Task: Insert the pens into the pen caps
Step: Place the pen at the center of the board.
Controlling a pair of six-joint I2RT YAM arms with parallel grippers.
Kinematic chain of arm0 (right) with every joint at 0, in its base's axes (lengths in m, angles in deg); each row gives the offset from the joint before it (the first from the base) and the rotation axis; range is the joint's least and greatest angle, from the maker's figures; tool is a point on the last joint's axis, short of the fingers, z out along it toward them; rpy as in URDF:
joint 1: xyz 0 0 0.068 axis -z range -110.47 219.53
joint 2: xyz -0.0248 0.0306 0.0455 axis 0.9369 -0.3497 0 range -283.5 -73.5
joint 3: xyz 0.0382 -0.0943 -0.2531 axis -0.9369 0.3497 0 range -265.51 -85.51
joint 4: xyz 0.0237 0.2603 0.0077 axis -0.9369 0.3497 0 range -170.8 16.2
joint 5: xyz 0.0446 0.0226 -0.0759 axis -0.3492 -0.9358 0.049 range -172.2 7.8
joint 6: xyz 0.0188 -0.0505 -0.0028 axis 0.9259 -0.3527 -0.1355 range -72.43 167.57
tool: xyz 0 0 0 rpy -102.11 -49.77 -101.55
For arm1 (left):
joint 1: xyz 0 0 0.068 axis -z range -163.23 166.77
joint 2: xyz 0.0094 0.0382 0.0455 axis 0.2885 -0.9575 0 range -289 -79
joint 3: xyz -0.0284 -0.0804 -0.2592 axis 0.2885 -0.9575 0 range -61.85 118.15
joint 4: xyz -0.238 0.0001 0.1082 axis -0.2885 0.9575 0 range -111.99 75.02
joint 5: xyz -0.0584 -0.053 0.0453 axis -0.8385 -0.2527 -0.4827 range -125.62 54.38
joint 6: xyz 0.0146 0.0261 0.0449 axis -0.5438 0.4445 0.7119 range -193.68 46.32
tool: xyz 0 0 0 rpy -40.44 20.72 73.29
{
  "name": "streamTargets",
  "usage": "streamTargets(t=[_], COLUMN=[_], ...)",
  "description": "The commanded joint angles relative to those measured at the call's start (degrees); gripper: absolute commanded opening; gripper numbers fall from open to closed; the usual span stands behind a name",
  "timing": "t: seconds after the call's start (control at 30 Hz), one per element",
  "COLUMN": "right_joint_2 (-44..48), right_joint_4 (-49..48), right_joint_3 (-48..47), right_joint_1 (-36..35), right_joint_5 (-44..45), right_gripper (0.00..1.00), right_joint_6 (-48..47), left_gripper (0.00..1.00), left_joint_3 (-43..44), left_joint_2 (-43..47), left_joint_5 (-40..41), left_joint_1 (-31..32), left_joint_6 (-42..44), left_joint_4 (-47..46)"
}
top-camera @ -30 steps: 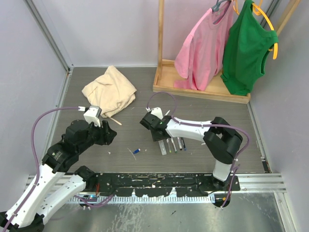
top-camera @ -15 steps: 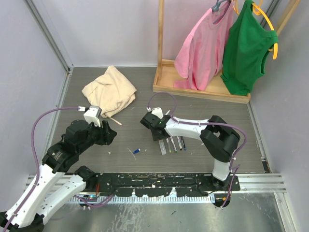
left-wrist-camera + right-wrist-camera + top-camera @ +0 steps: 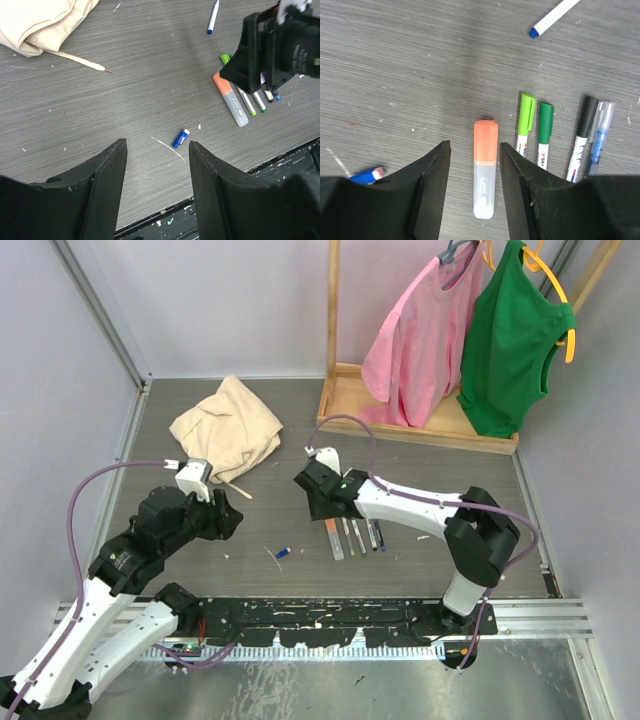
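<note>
Several capped pens lie side by side on the grey table: an orange-capped highlighter (image 3: 486,170) (image 3: 333,538), a light green one (image 3: 525,127), a dark green one (image 3: 545,132), a black-capped one (image 3: 585,135) and a clear blue one (image 3: 599,140). An uncapped white pen (image 3: 552,17) with a blue tip lies farther back. A blue pen cap (image 3: 181,138) (image 3: 283,553) lies alone to the left. My right gripper (image 3: 474,144) (image 3: 318,502) hovers open, its fingers either side of the highlighter without touching it. My left gripper (image 3: 157,145) (image 3: 228,523) is open and empty, held well above the table, away from the blue cap.
A cream cloth (image 3: 228,428) lies at the back left with a thin tan stick (image 3: 238,488) beside it. A wooden rack (image 3: 420,420) holding pink and green garments stands at the back right. A black rail (image 3: 320,615) runs along the near edge.
The right gripper's jaws have spread apart and it has drawn back slightly, uncovering the highlighter's orange cap; its elbow swung right. The left arm has not moved.
</note>
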Motion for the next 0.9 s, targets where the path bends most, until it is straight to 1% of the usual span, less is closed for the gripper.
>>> streamTargets(t=[0.0,0.07,0.13,0.2,0.27,0.33,0.43,0.53,0.6,0.67,0.77,0.87], right_joint_2=[6.7,8.4,9.7,10.7,11.4,11.3,10.3,8.3,6.6,5.3,4.4,2.2], right_joint_4=[0.2,-0.2,-1.0,-3.2,-4.5,-4.9,-4.7,-3.2,-1.4,-0.3,-1.3,-2.9], right_joint_3=[-3.1,-3.2,-3.3,-2.9,-2.7,-2.6,-2.6,-3.2,-4.6,-5.4,-5.0,-5.6], right_joint_1=[0.6,0.8,1.3,1.5,1.4,1.4,1.4,2.2,4.2,6.6,10.8,11.8], right_joint_5=[0.2,0.1,-1.8,-6.9,-16.4,-20.4,-16.7,-8.1,-4.7,-1.6,1.0,5.1], right_gripper=[0.50,0.51,0.50,0.51,0.51,0.51,0.51,0.51,0.51,0.51,0.52,0.52], right_joint_6=[-2.5,-4.4,-7.5,-14.1,-21.7,-24.0,-23.2,-21.0,-19.1,-15.4,-6.2,0.5], left_gripper=[0.54,0.54,0.54,0.54,0.54,0.54,0.54,0.54,0.54,0.54,0.54,0.54], left_joint_3=[-0.1,-0.2,-0.2,-0.2,-0.1,-0.1,-0.1,-0.1,0.2,0.7,1.3,0.9], left_joint_2=[0.3,0.2,0.0,-0.1,0.1,0.5,1.0,1.0,1.0,1.2,1.2,1.6], left_joint_5=[-0.9,-1.0,-1.2,-1.3,-1.3,-1.0,-0.4,-0.7,-0.9,-1.0,-0.9,-0.6], left_joint_1=[-0.3,-0.3,-0.2,-0.3,-0.3,-0.3,-0.3,-0.3,-0.3,-0.3,-0.3,-0.3], left_joint_6=[-0.4,-0.3,-0.3,-0.3,-0.1,-0.1,-0.2,-0.1,-0.1,0.0,0.3,0.2], left_joint_4=[-1.8,-1.9,-2.0,-2.0,-2.0,-2.0,-2.1,-1.9,-1.7,-1.2,-0.2,-0.4])
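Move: The right hand, empty, has the loose white pen with the blue end about 11 cm ahead, 4 cm to its right and 6 cm below. The orange highlighter it has already let go of lies some 3 cm back and 1 cm right; the light-green-capped pen is about 2 cm back and 4 cm right, the dark-green one 1 cm back and 6 cm right, all some 6 cm down. From the left hand the white pen is roughly 16 cm ahead, 22 cm right, 20 cm below. Upward first, the right hand goes on rising clear of the orange highlighter by some 6 cm, easing 2 cm left while the wrist swings about 20 degrees counter-clockwise. Then it swings back and heads forward and right, about 6 cm each way and sinking slightly, towards the white pen with the blue end, fingers staying open and touching nothing. ##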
